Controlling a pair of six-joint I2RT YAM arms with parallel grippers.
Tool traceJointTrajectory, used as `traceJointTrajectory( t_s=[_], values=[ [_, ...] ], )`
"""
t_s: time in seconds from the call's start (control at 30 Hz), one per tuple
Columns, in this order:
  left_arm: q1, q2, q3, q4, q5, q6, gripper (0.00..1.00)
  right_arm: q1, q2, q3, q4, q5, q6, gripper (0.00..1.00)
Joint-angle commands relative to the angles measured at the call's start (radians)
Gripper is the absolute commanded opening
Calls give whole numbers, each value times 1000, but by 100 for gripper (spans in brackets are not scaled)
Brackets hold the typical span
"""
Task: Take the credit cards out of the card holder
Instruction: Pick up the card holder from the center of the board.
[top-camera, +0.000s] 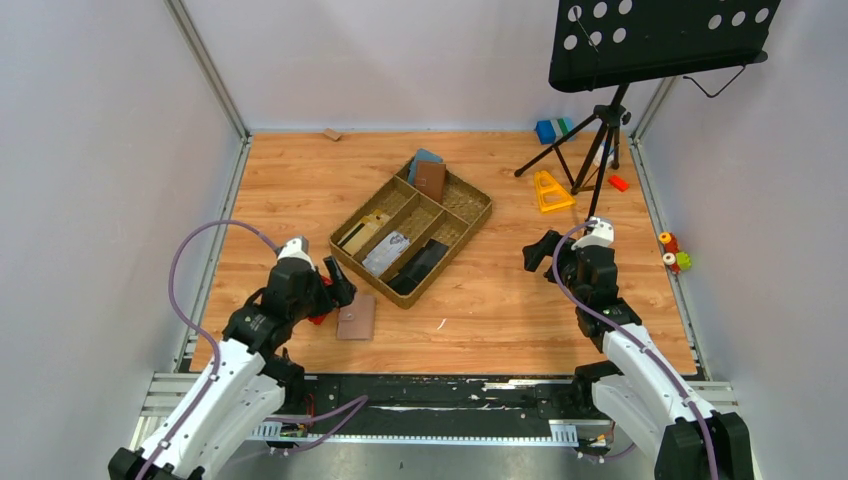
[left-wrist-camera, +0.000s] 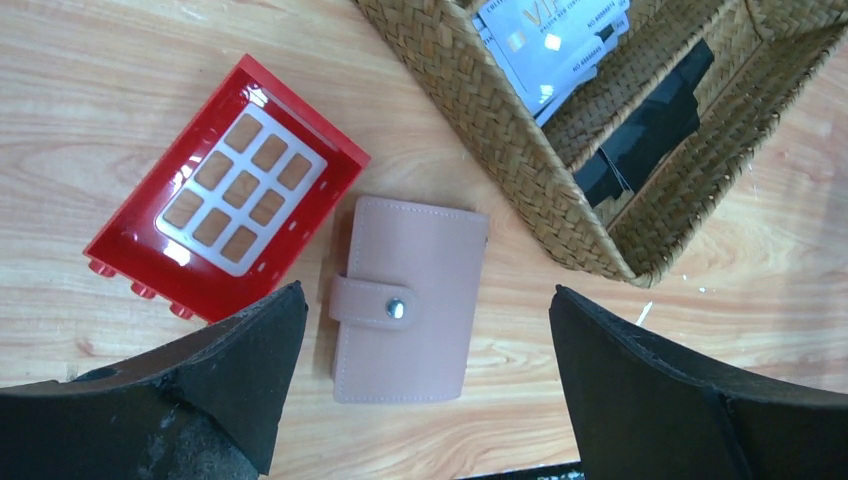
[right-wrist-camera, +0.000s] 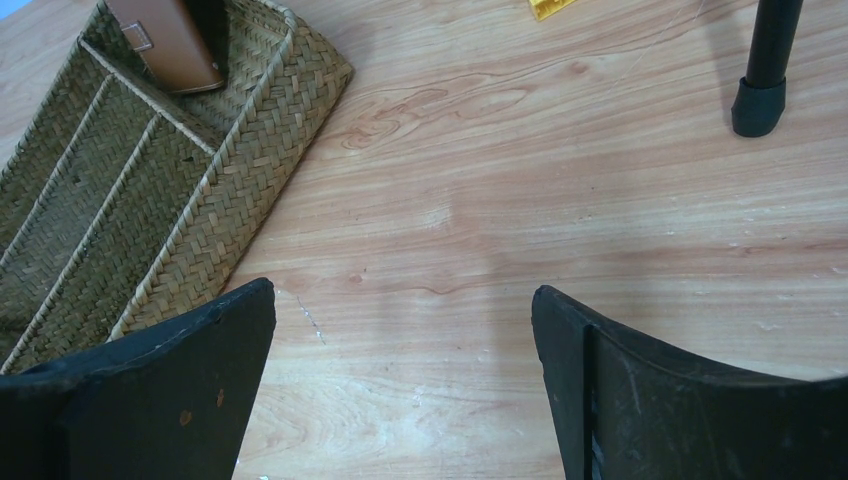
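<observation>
The card holder (top-camera: 356, 318) lies flat and closed on the wooden table, near the front corner of the wicker basket. In the left wrist view it is a tan-pink folded wallet (left-wrist-camera: 405, 300) with its tab snapped shut by a metal stud. No credit cards show from it. My left gripper (left-wrist-camera: 425, 295) hovers right over the holder, open, with one finger on each side and nothing between them. In the top view the left gripper (top-camera: 335, 282) sits just left of the holder. My right gripper (top-camera: 540, 252) stands open over bare wood (right-wrist-camera: 403, 290), holding nothing.
A red grid-patterned block (left-wrist-camera: 225, 190) lies just left of the holder. The wicker basket (top-camera: 480, 215) holds pale cards (left-wrist-camera: 545, 40), black items, and a brown wallet (right-wrist-camera: 165, 40) beside a blue one (top-camera: 422, 158). A music stand's tripod (top-camera: 600, 130) and a yellow piece (top-camera: 550, 192) stand back right.
</observation>
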Motion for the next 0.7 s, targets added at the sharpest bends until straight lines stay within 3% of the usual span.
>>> traceJointTrajectory(
  t_s=[0.0, 0.27, 0.47, 0.67],
  values=[
    [-90, -13, 59, -92, -117, -80, 98, -2, -9, 18, 42, -9, 18, 100],
    [-318, 206, 49, -73, -282, -97, 100, -2, -9, 21, 35, -4, 16, 100],
    [-341, 344, 84, -43, -207, 15, 100, -2, -5, 23, 30, 0, 14, 100],
    [-343, 463, 77, 36, -44, 82, 100, -2, 13, 28, 26, 0, 15, 100]
  ],
)
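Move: The card holder lies flat on the table, roughly 10 cm below the left gripper, about 4 cm back and 2 cm to its right. The red frame is some 7 cm to the left and 1 cm ahead; the woven box's middle is about 18 cm ahead and 15 cm to the right, both about as far below. From the right gripper the card holder lies roughly 43 cm to the left, 13 cm back and 10 cm down. Bring the left gripper down onto the card holder: first ease it back and to the right, level for a moment, then sink some 6–7 cm, ending about 3.5 cm back and as far right. Tip the fingers further down, turn the wrist about 15 degrees clockwise and raise its left side. Keep the jaws wide open, still above the card holder. ##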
